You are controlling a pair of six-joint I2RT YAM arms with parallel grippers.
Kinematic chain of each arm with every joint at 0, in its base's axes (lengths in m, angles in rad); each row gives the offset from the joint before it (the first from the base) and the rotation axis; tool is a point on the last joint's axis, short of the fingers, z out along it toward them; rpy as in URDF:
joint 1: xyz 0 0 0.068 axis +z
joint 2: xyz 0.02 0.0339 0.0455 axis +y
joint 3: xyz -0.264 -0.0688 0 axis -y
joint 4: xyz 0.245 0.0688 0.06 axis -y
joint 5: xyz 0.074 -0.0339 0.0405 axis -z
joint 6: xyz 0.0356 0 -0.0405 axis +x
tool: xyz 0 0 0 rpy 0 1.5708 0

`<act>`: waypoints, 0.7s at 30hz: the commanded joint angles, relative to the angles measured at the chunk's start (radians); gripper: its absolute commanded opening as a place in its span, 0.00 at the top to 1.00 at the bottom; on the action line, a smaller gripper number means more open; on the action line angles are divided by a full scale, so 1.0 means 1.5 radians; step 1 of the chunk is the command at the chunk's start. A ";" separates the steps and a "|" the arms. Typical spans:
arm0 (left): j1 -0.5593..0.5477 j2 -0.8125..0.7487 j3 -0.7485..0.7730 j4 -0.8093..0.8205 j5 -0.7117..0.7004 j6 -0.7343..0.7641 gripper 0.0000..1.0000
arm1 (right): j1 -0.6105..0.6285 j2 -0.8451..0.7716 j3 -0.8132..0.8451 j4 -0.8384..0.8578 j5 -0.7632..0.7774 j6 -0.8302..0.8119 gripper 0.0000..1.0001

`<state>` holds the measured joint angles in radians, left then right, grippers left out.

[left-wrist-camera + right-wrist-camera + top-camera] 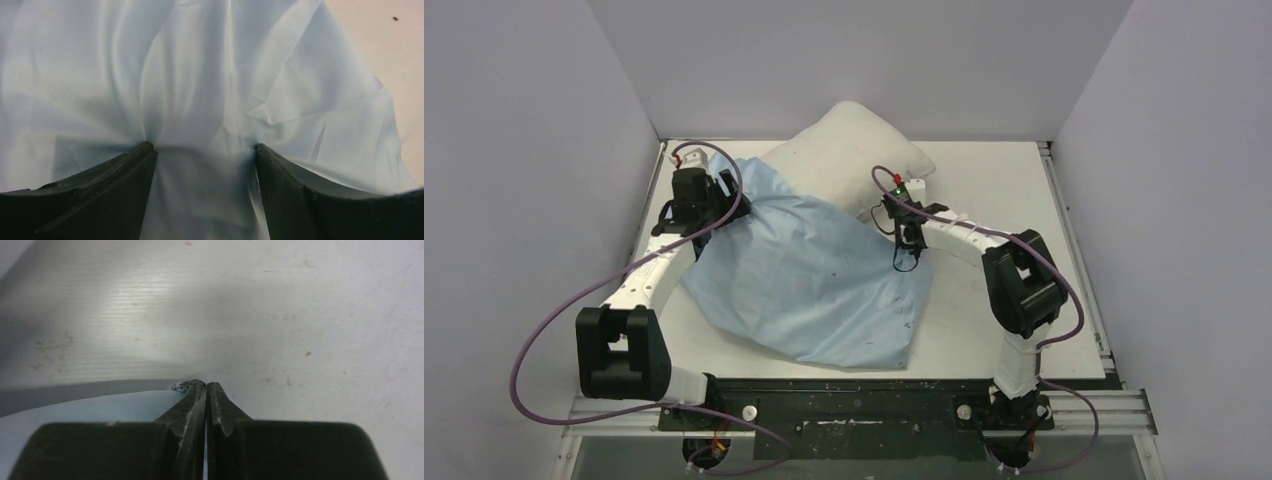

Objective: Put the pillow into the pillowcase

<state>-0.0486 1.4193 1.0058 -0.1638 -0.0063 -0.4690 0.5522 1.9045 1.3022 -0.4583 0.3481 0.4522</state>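
Note:
The off-white pillow (854, 150) lies plump at the back of the table, its near side overlapped by the light-blue pillowcase (809, 275), which spreads wrinkled toward the front. My left gripper (714, 205) is at the pillowcase's back-left corner. In the left wrist view it (203, 150) is open, with both fingertips (145, 150) pressed down into the blue cloth (200, 75), which puckers around them. My right gripper (909, 245) is at the pillowcase's right edge. In the right wrist view it (206, 384) is shut on a thin edge of the blue cloth (90, 407) just above the table.
The white table board (994, 180) is boxed in by pale walls on the left, back and right. A metal rail (854, 410) with the arm bases runs along the near edge. Purple cables (524, 345) loop beside each arm.

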 commanded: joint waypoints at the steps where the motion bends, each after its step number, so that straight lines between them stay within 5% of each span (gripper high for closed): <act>1: 0.002 0.000 -0.008 0.003 -0.024 -0.003 0.29 | -0.069 -0.105 -0.056 0.037 -0.031 0.005 1.00; 14: 0.011 0.030 -0.007 -0.010 -0.056 -0.001 0.29 | -0.305 -0.493 -0.383 0.320 -0.390 0.194 1.00; 21: 0.016 0.044 0.006 -0.015 -0.061 -0.001 0.29 | -0.451 -0.503 -0.495 0.594 -0.679 0.413 1.00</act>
<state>-0.0471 1.4525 1.0046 -0.1535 -0.0483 -0.4713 -0.0559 1.1328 0.6296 0.0807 -0.3828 0.8371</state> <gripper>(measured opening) 0.708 0.025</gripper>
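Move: The right hand already pinches the pillowcase's far right corner, close above the table. The pillow's uncovered end lies some 18 cm ahead and 10 cm to its left, a little higher; the pillowcase's middle is about 6 cm back and 20 cm to its left. From the left hand, that pinched corner lies roughly 32 cm to the right, 8 cm back and 14 cm lower. Out to the right first and then more steeply up, the right hand draws the pinched pillowcase corner away from the left hand, about 11 cm sideways and 13 cm up, easing back slightly. Its wrist swings some 60 degrees so the shut fingers come to point left along the cloth, while the left hand keeps its spread fingers on the pillowcase, sinking just a centimetre. ##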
